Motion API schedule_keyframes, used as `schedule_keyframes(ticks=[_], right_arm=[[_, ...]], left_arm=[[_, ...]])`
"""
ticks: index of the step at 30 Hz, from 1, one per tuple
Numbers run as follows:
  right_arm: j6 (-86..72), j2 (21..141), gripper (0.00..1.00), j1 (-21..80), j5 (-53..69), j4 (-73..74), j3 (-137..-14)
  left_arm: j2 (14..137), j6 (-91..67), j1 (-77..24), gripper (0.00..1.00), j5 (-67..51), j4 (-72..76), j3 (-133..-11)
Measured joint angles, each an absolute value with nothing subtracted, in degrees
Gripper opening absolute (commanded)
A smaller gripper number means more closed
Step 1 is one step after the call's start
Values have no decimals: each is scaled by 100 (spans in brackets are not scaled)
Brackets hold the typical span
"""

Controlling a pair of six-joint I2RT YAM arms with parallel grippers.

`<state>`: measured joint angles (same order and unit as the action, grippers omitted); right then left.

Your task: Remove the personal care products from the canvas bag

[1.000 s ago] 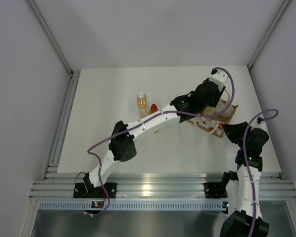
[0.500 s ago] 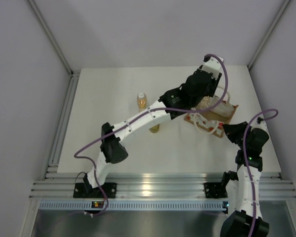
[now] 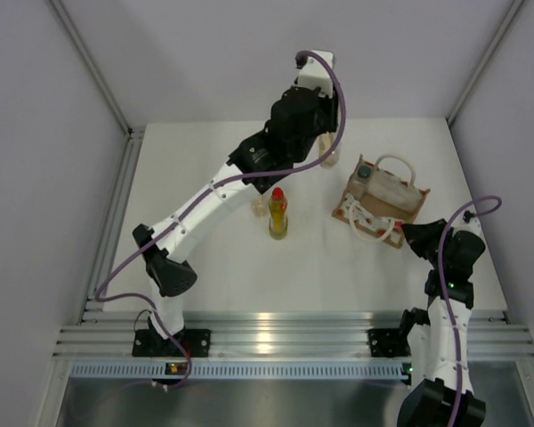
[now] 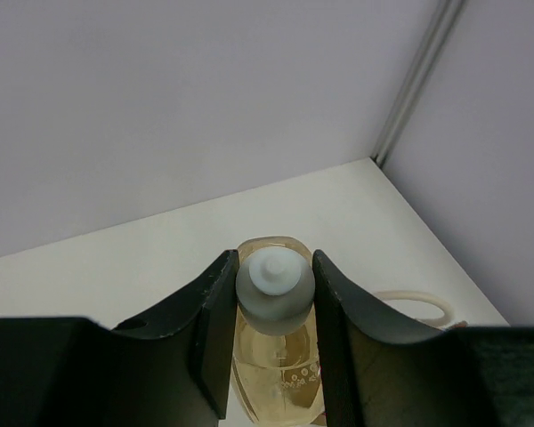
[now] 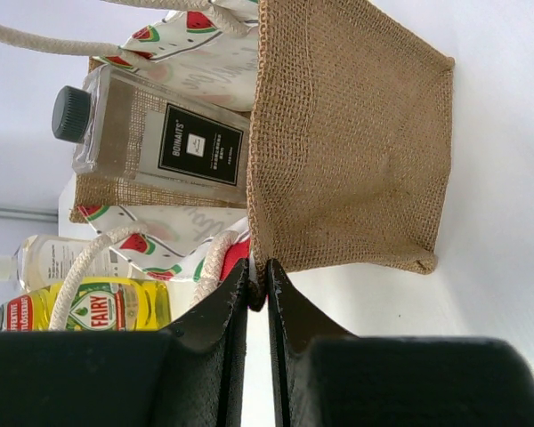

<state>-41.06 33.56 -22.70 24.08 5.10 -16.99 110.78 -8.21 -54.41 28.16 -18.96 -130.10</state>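
Observation:
The canvas bag (image 3: pixel 387 206) stands upright at the right of the table, brown weave with a watermelon-print panel (image 5: pixel 356 151). A clear squarish bottle with a dark cap (image 3: pixel 367 171) stands in its mouth (image 5: pixel 160 138). My right gripper (image 5: pixel 265 286) is shut on the bag's top edge (image 3: pixel 411 233). My left gripper (image 4: pixel 275 298) is shut on the white cap of an amber bottle (image 4: pixel 276 374), held above the back of the table (image 3: pixel 328 157). A yellow bottle with a red cap (image 3: pixel 278 216) stands mid-table, and an amber bottle (image 3: pixel 259 206) stands beside it, partly behind my left arm.
The left arm (image 3: pixel 205 205) stretches diagonally across the table from its base at the near left. Grey walls close in the table's back and sides. The bag's rope handles (image 3: pixel 400 165) loop out toward the back and front.
My left gripper has come up out of the bag with the amber bottle and swung left toward the back of the table. The right gripper and the bag have stayed put.

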Motion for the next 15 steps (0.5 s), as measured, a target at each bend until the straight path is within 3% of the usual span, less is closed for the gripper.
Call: schedule_keyframes(ticks=[15], right_arm=[[-4058, 3385, 10, -2281, 2434, 486, -1699]], left_arm=[[10648, -1431, -4346, 0, 2877, -1850, -11181]])
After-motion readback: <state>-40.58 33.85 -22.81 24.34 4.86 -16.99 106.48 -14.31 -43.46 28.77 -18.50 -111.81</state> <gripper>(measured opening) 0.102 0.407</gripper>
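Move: The left hand holds the white-capped bottle high up; its likely spot is the bare table beyond the Fairy bottle, about 8 cm ahead, 10 cm left and 45 cm below the hand. The Fairy bottle stands some 7 cm back and 16 cm left, the clear bottle level and 21 cm left, both about 36 cm lower; the canvas bag lies 15 cm right, 1 cm ahead and 40 cm lower. From the right hand the spot is about 20 cm ahead, 31 cm left, 13 cm lower. Keeping its pinch on the white cap so the bottle hangs beneath the fingers, the left hand swings left and forward away from the canvas bag, level at first, then sinks ever more steeply, ending about 10 cm lower, 8 cm left and 6 cm farther out as the wrist turns some 10 degrees counter-clockwise and the fingers tip slightly down. The right hand stays in place, still pinching the bag's edge. ##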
